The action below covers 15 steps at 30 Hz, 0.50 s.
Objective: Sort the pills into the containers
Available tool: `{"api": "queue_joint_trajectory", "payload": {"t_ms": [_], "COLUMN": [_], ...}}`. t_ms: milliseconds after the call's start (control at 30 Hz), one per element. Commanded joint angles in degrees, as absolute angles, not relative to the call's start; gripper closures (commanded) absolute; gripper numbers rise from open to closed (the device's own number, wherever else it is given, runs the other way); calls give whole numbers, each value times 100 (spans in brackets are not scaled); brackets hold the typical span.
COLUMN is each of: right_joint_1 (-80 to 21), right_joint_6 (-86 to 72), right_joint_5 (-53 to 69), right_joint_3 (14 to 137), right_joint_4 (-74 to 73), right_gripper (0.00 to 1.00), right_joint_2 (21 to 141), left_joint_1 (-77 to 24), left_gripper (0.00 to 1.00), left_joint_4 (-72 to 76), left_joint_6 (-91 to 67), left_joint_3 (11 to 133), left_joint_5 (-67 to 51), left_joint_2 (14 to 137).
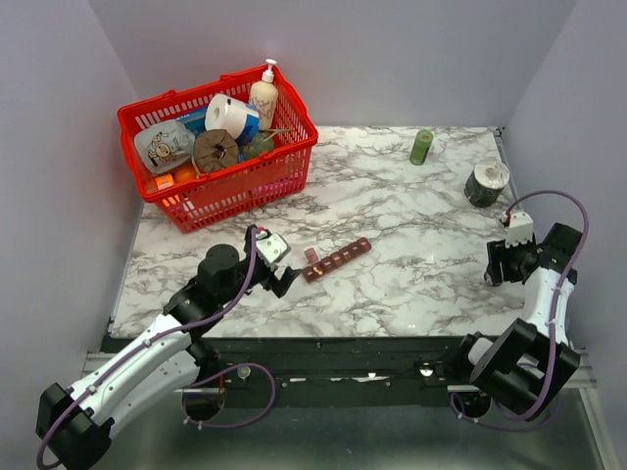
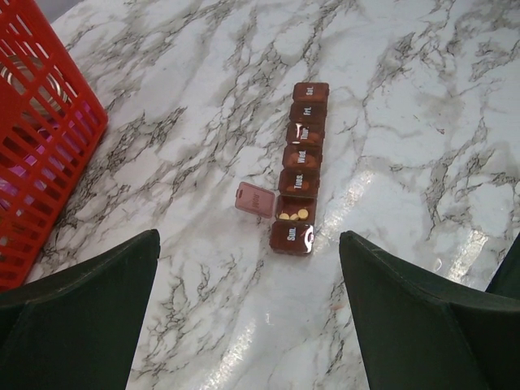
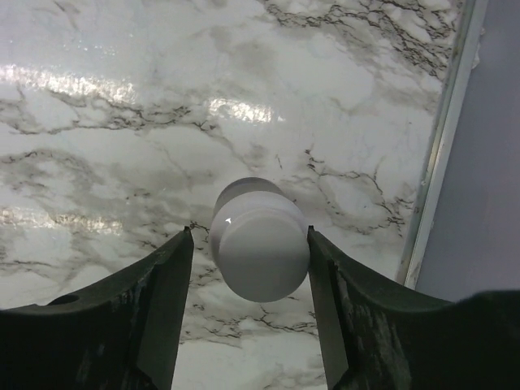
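Note:
The containers (image 1: 336,260) are a dark red-brown strip of day-marked compartments lying mid-table. In the left wrist view the strip (image 2: 302,162) runs away from me; one compartment has its lid (image 2: 254,199) flipped open, with small yellow pills (image 2: 294,215) inside. My left gripper (image 2: 248,240) hovers just short of the strip's near end, wide open and empty; from above it (image 1: 284,279) sits left of the strip. My right gripper (image 3: 249,231) brackets a white round-capped bottle (image 3: 260,252). There is a gap at its left finger, and the right finger is at the cap's edge. From above, the right gripper (image 1: 497,266) hides the bottle.
A red mesh basket (image 1: 220,147) full of household items stands at the back left, and its wall (image 2: 41,138) shows in the left wrist view. A slim green bottle (image 1: 421,147) and a round grey roll (image 1: 487,182) stand at the back right. The table's metal edge rail (image 3: 443,162) runs close to the right gripper.

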State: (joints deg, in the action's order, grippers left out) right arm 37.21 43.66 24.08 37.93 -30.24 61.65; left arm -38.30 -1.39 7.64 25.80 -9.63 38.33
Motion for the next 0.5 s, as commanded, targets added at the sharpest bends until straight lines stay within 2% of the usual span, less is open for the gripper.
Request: {"api": "queue_joint_trajectory", "payload": {"t_ms": [0,100,333,400,467], "right_joint_1": [3771,3771,3771,3736,3604], "right_joint_6": [4614,4684,5325,6131,7506], "right_joint_5": [2707,2803,3451,3926,4787], "right_joint_3": [3822,4015,4762,5017,5438], "right_joint_4": [-3576,-3699,-4393,-5083,-5815], "right_gripper": [23,14,11,3,0], "right_joint_2": [6205,6091,6126,6187,6388], "left_joint_1": [-3806,-3797,-3736,-3692,-3508], "left_gripper": [1,1,1,1,1], "left_joint_4": [-26,-44,-105,-105,-88], "left_joint_6": [879,861,484,387,124], "left_joint_3": [2496,2513,2680,2716,2786], "left_joint_5": [-1230,-1222,-1037,-1151,-1274], "left_joint_2": [3841,3928,4095,4183,4271]}}
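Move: The white bottle stands between the right hand's opening fingers, level with them ahead and sideways, its middle about 3 cm below. From that hand the paper roll is some 23 cm ahead and 2 cm right, and the green can 34 cm ahead and 12 cm left. From the left hand the brown pill organizer lies about 6 cm ahead, 10 cm right and 13 cm below, the bottle level ahead, 43 cm right. Already letting go, the right hand spreads its fingers fully around the white bottle while easing about 1 cm back and left and sinking slightly, then climbs some 5 cm clear of the cap, drifting a little forward and left and turning about 15 degrees counter-clockwise. The left hand, open and empty, sinks about 1.5 cm towards the organizer. ##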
